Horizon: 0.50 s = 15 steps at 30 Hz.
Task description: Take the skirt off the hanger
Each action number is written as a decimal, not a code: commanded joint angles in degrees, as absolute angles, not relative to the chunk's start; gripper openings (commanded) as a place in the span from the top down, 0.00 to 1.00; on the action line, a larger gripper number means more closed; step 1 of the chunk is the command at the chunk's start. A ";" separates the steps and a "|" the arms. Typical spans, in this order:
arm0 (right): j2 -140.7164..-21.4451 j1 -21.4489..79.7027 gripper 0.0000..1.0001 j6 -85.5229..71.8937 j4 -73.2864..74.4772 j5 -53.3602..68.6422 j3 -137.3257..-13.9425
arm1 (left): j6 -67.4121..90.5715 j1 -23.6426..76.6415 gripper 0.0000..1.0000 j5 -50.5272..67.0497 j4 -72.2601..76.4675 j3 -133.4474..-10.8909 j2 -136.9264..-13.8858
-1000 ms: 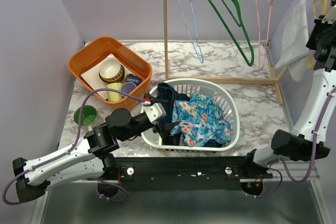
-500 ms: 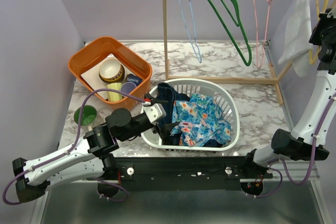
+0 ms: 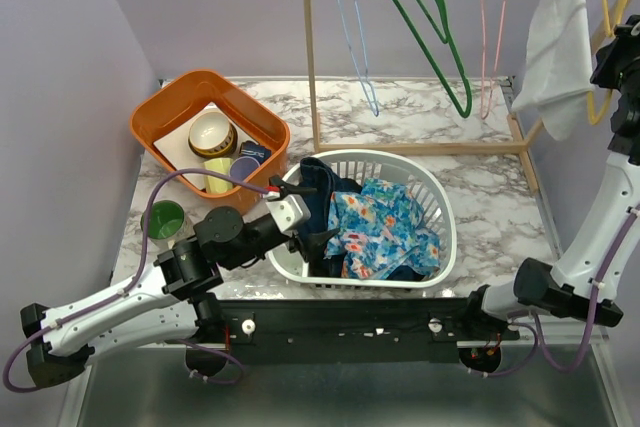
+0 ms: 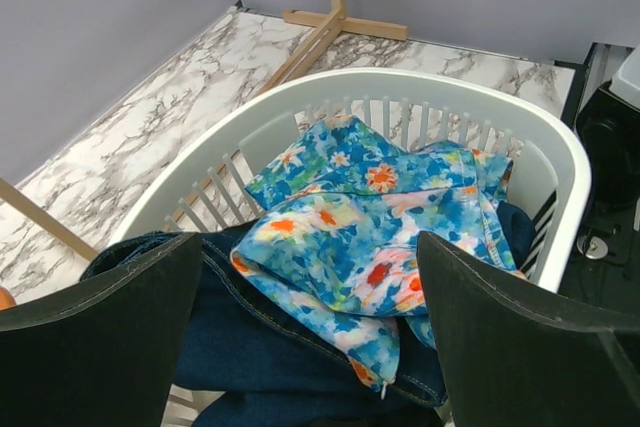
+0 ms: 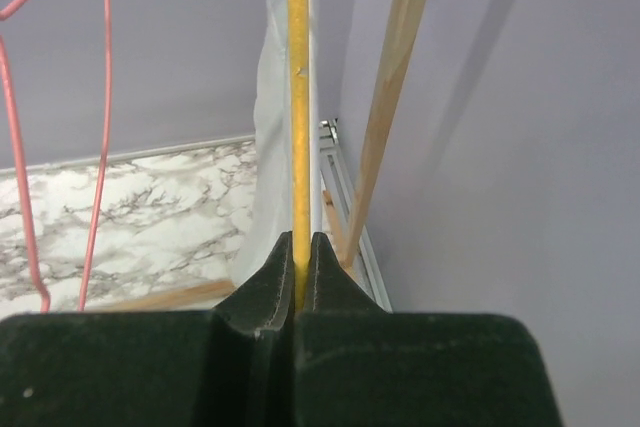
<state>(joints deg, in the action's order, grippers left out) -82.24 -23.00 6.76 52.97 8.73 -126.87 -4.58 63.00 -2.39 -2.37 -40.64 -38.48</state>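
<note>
The white skirt (image 3: 555, 47) hangs from a yellow hanger (image 3: 603, 105) at the right end of the rail. My right gripper (image 3: 612, 69) is raised beside it and is shut on the hanger's yellow wire. In the right wrist view the yellow hanger (image 5: 297, 97) runs straight up from between the pinched jaws of the right gripper (image 5: 297, 247), with the skirt (image 5: 268, 157) draped just behind it. My left gripper (image 3: 308, 215) hovers open over the near-left part of the white laundry basket (image 3: 443, 209); nothing is between the fingers of the left gripper (image 4: 310, 247).
The basket (image 4: 565, 152) holds a blue floral cloth (image 4: 370, 207) over dark denim (image 4: 270, 347). A wooden clothes rack (image 3: 310, 57) carries blue (image 3: 357, 37), green (image 3: 432, 22) and pink (image 3: 488, 47) hangers. An orange bin (image 3: 158, 119) of bowls and a green cup (image 3: 163, 219) stand at the left.
My right gripper has shut on the yellow hanger and lifted it; the skirt has risen and the other hangers have swung left. The left arm has stayed about where it was.
</note>
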 commanded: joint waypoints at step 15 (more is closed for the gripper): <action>-67.15 -23.47 0.99 -2.02 52.46 4.49 -113.21 | 4.39 63.02 0.01 -5.89 4.83 -55.19 -48.15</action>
<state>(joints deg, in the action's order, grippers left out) -69.10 -23.00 1.76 54.24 6.92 -113.84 1.56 63.00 -4.05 0.93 -52.25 -45.87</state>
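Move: Ahead of the right hand, which already grips the yellow hanger, the white skirt's middle lies about 8 cm farther out, 4 cm left and 6 cm lower. The pink hanger hangs some 17 cm left and 6 cm ahead of that hand, near its height; the green hanger is about 10 cm farther left. From the empty, open left hand the skirt is roughly 40 cm to the right, 26 cm ahead and 14 cm higher; the basket's middle is 9 cm right, 2 cm ahead, 22 cm below. Drawing the yellow hanger back towards the base by about 5.5 cm, the right hand drifts a little left and down, keeps its pinch and rolls slightly, taking the skirt away from the rack. The left hand rises some 7.5 cm off the basket's left side, edging right, its open fingers tipping up about 10 degrees towards the skirt. ##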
